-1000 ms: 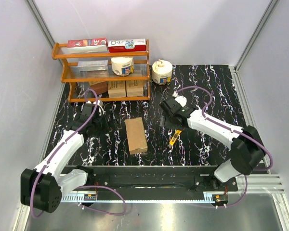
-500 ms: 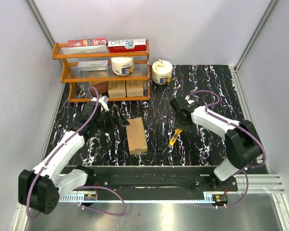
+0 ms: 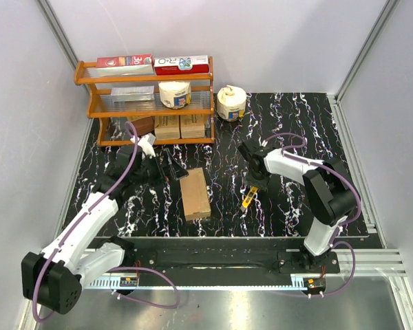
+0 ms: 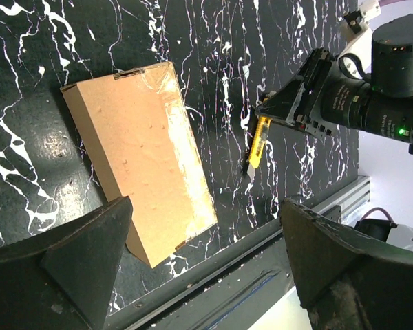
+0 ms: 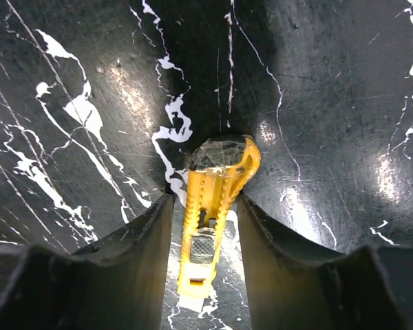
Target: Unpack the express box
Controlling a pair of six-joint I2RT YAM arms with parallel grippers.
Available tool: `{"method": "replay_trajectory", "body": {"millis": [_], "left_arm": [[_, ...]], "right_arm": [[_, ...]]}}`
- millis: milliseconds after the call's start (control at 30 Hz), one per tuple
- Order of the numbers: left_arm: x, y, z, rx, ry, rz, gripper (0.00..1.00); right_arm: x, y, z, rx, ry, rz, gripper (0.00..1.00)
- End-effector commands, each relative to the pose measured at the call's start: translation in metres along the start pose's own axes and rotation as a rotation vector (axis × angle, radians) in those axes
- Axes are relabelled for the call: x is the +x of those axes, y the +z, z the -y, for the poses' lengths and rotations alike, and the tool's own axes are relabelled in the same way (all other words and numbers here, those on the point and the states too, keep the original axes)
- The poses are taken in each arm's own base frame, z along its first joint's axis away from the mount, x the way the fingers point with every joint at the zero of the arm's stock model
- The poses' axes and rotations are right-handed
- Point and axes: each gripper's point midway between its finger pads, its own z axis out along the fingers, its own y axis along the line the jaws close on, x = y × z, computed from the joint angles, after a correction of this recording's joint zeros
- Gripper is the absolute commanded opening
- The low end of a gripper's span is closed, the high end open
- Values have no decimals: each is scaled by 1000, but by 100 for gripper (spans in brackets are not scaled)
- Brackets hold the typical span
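The express box (image 3: pixel 194 193), a flat oblong brown carton with clear tape along its seam, lies on the black marbled table; the left wrist view shows the box (image 4: pixel 138 155) too. My left gripper (image 3: pixel 171 167) hovers at its far left corner, open and empty, its jaws (image 4: pixel 205 213) spread wide. A yellow utility knife (image 3: pixel 248 199) lies to the right of the box. My right gripper (image 3: pixel 255 180) points down over the knife's far end. In the right wrist view the knife (image 5: pixel 213 220) lies between the fingers (image 5: pixel 205 203), with a thin gap on the left side.
An orange wooden shelf (image 3: pixel 151 103) at the back left carries red-and-white cartons, small brown boxes and a roll. A white roll (image 3: pixel 230 103) stands on the table beside it. A black rail (image 3: pixel 220 251) runs along the near edge. White walls enclose the table.
My right gripper has swung right and down over the knife, and its jaws have narrowed around it. My left gripper has edged toward the box's far corner.
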Motion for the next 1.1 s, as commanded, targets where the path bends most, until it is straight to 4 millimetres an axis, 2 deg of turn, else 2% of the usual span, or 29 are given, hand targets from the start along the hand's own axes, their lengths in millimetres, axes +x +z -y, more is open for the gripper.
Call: {"method": "replay_trajectory", "body": {"millis": [0,133,167,267,400,500,700,733,800,833,900,933,1000,1067], "left_arm": [[-16,-4,23,65,81,9,93],[-19,2,17,43,106,10,92],[-20,2,20,52,109,9,92],[-22,5,26,88,125,2,92],[-22,10,31,131,149,-8,92],[-22,14,37,161,142,-21,91],[-18,25,59,259,130,-44,93],[-20,26,82,347,126,-26,93],[-11,35,91,368,112,-58,93],[-10,37,109,399,137,-50,93],[-7,52,114,384,149,-67,93],[-3,54,126,398,165,-85,91],[0,67,127,371,176,-96,90],[8,71,130,358,181,-121,89]], "right_arm": [[-7,-2,-12,-22,95,8,47],[-6,6,-10,6,104,4,41],[-5,7,-11,9,107,-2,31],[-4,4,-12,3,135,-8,18],[-15,-5,-16,-23,127,30,13],[-21,-22,-27,-90,130,40,12],[-39,-77,-56,-318,191,84,12],[-42,-91,-60,-364,206,90,12],[-43,-106,-70,-426,238,69,12],[-44,-115,-74,-453,245,65,11],[-46,-131,-84,-517,271,49,11],[-47,-140,-87,-546,280,49,11],[-47,-152,-94,-603,294,38,11],[-50,-165,-98,-639,294,44,11]]}}
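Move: The right hand's open fingers already straddle the yellow knife low over the table. The knife's middle lies about 3 cm back and 1 cm left, some 1 cm lower. The carton lies roughly 22 cm left and 3 cm back at nearly the same height, and the paper roll about 28 cm ahead and 9 cm left, some 5 cm up. From the left hand the knife is about 25 cm right, 1 cm ahead and 17 cm below; the carton is some 4 cm right, 1 cm ahead and 15 cm below. Almost in place at first, the right hand shuts its fingers on the yellow knife's handle, then lifts it quickly some 12 cm while swinging about 6 cm left and a little forward, tilting about 30 degrees so the fingertips point more to the left. The left hand, still open and empty, sweeps about 12 cm right above the carton towards the knife, turning some 20 degrees clockwise. ##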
